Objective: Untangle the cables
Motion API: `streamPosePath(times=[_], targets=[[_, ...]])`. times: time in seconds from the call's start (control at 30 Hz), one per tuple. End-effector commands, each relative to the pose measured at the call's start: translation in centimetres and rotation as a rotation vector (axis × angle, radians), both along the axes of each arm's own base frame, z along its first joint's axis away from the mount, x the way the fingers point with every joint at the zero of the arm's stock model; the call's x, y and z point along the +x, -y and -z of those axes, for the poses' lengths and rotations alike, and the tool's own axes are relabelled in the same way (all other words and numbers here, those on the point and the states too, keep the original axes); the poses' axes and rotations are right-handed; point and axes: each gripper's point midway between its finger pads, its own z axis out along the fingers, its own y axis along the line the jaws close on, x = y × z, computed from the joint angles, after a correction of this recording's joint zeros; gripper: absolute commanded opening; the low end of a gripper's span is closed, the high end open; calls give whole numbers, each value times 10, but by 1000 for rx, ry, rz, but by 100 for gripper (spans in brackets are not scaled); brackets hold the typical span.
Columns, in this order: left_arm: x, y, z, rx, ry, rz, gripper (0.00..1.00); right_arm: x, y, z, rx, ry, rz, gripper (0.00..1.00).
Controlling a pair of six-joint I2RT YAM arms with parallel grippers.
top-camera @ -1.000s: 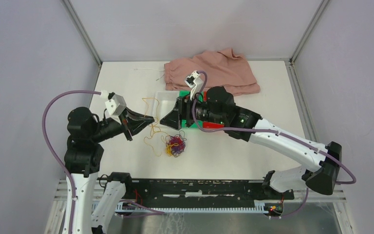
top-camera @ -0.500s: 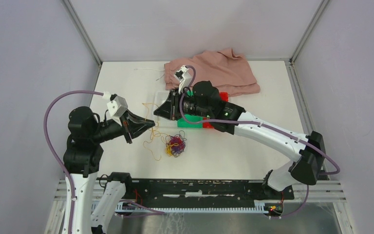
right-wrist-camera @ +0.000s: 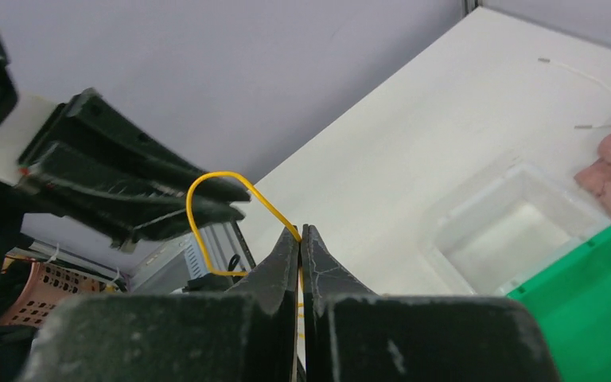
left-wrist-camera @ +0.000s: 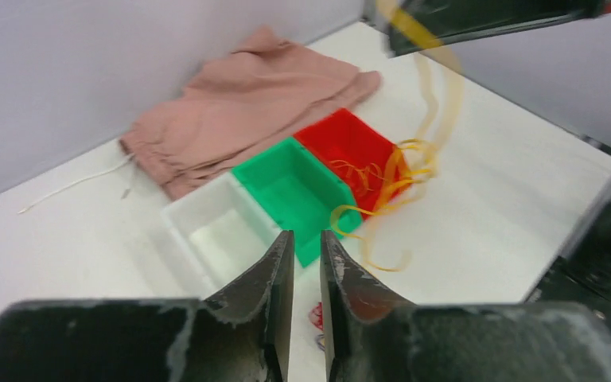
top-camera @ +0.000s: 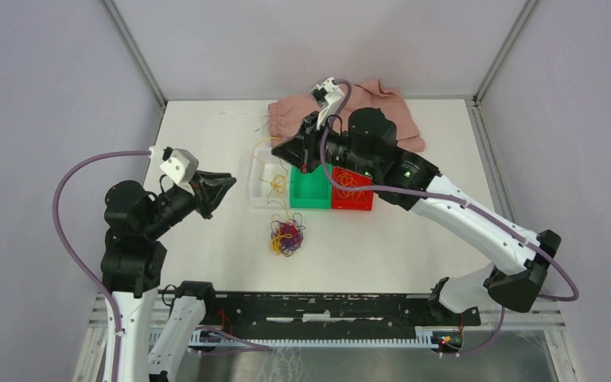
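Observation:
My right gripper (top-camera: 289, 153) is shut on the yellow cable (top-camera: 274, 185) and holds it up above the bins. The cable loops out past the fingertips (right-wrist-camera: 207, 208) and hangs down in curls (left-wrist-camera: 398, 171). The red cable (top-camera: 285, 231) and the dark purple-blue cable (top-camera: 293, 239) lie in a small tangle on the table in front of the bins, with some yellow loops among them. My left gripper (top-camera: 227, 184) hovers to the left of the bins. Its jaws stand a narrow gap apart (left-wrist-camera: 308, 239) with nothing between them.
A clear white bin (top-camera: 256, 185), a green bin (top-camera: 310, 195) and a red bin (top-camera: 354, 197) stand in a row mid-table, with yellow loops showing in the red one. Behind them lies a pink cloth (top-camera: 374, 107) with a white drawstring (top-camera: 243, 114).
My right gripper has shut on the yellow cable and carried it up and back over the bins. My left gripper has let go, opened slightly and drawn back to the left.

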Motion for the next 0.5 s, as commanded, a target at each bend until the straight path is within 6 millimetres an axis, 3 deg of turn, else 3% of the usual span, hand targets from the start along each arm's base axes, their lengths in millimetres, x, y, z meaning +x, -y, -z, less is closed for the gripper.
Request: streamPosePath(times=[0.0,0.07,0.23,0.33,0.47], targets=[[37,-39,-15,13,97,-278,23,-9,22,-36,-11,143,3,1],[32,-30,-16,-1,82,-221,32,-12,22,-34,-20,138,-11,1],[-33,34,-17,-142,-56,270,88,-15,18,-33,-25,130,-40,1],[-50,44,-18,-170,-92,387,97,-15,10,-36,-34,131,-49,1],[-31,39,-19,-176,-64,309,97,-22,-5,-40,-59,148,-75,1]])
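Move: The yellow cable hangs from the right fingers; its upper strand is about 3 cm ahead of the left hand, 9 cm to its right and 8 cm lower, and just under the right hand. On the table, some 34 cm below the left hand, the cable ball lies roughly level with it and 13 cm right, the white box 14 cm ahead and 9 cm right. The left hand eases forward-left 2.5 cm, then swings back-right about 7 cm towards the hanging yellow cable, opening wide. ##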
